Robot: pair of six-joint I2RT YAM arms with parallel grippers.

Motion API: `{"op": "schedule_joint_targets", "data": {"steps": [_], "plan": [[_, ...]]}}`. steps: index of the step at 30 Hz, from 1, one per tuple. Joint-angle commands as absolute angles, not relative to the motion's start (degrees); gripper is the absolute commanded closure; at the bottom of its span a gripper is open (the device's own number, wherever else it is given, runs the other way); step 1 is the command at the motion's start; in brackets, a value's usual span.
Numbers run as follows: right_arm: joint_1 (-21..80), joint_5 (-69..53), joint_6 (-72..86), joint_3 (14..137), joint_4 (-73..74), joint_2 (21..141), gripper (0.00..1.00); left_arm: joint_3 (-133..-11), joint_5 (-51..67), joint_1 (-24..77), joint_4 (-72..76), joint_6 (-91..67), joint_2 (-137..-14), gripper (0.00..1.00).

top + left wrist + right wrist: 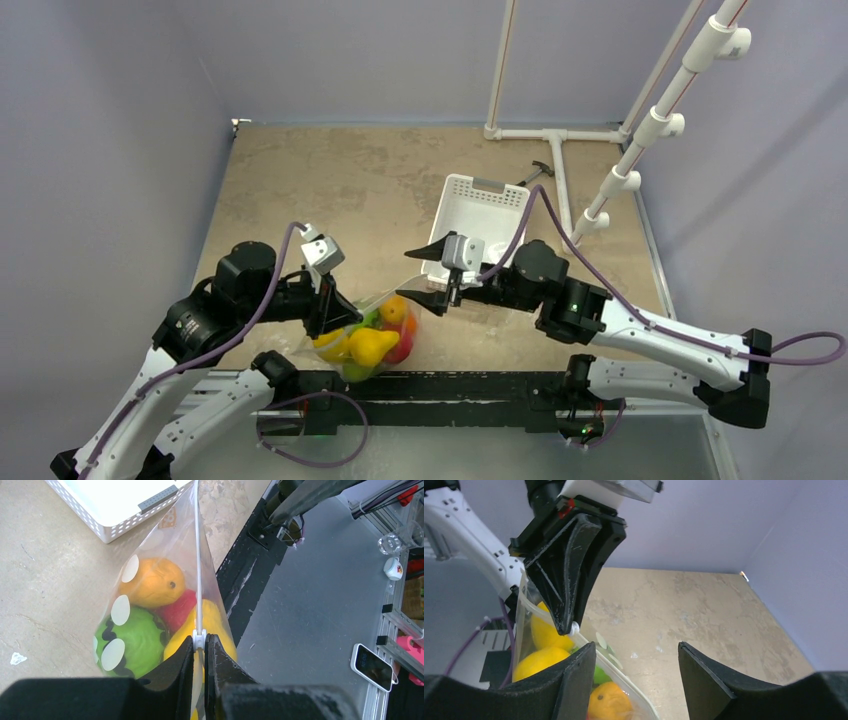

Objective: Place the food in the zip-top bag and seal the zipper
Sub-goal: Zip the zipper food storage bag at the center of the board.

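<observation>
The zip-top bag (372, 302) hangs just above the table's near edge with the food (372, 343) inside. In the left wrist view an orange fruit (150, 582), a dark-striped green one (132, 640), a red piece (175, 611) and a yellow one (212, 622) show through the plastic. My left gripper (199, 640) is shut on the zipper (198, 565) at its white slider, with the strip running straight away from the fingers. My right gripper (636, 652) stands open beside the bag's other end, its left finger against the bag wall and the bag's edge between the fingers.
The white slotted basket (480, 215) sits right behind the right gripper, close to the bag. A white pipe frame (560, 135) stands at the back right. The black base rail (450, 385) runs along the near edge, below the bag.
</observation>
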State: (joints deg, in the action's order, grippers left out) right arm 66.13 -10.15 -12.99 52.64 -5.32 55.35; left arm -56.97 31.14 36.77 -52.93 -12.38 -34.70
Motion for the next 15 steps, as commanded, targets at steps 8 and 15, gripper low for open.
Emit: {"op": "schedule_joint_targets", "data": {"steps": [8,15], "plan": [[66.01,-18.32,-24.64,62.83,6.65,65.06,0.36,-60.25,34.14,36.79,-51.05,-11.38,-35.42,1.00],[66.01,-22.27,-26.45,65.39,8.97,70.42,0.39,-60.90,34.34,36.77,-51.11,-11.26,-35.55,1.00]]}}
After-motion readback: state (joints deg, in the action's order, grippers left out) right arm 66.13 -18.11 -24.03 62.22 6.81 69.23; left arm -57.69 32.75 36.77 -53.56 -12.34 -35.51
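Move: The zipper slider, already pinched between the left fingertips, lies roughly 9 cm to the left of the right hand, 5 cm back and 8 cm below it. From the right hand, the bag's free zipper end is about 3 cm ahead, 3 cm to the right and 7 cm down. Inside the bag, the orange fruit sits some 3 cm left, straight level fore and aft, and the yellow pear about 7 cm back and 8 cm left, both around 15 cm below. Towards the zipper strip beside the slider, the right hand sinks about 5.5 cm and goes some 4 cm left, still wide open, its left-pointing fingers tipping down by nearly 20 degrees and swinging slightly back. It comes close above the strip; contact can't be seen. The left hand stays in place and keeps its pinch on the slider. ##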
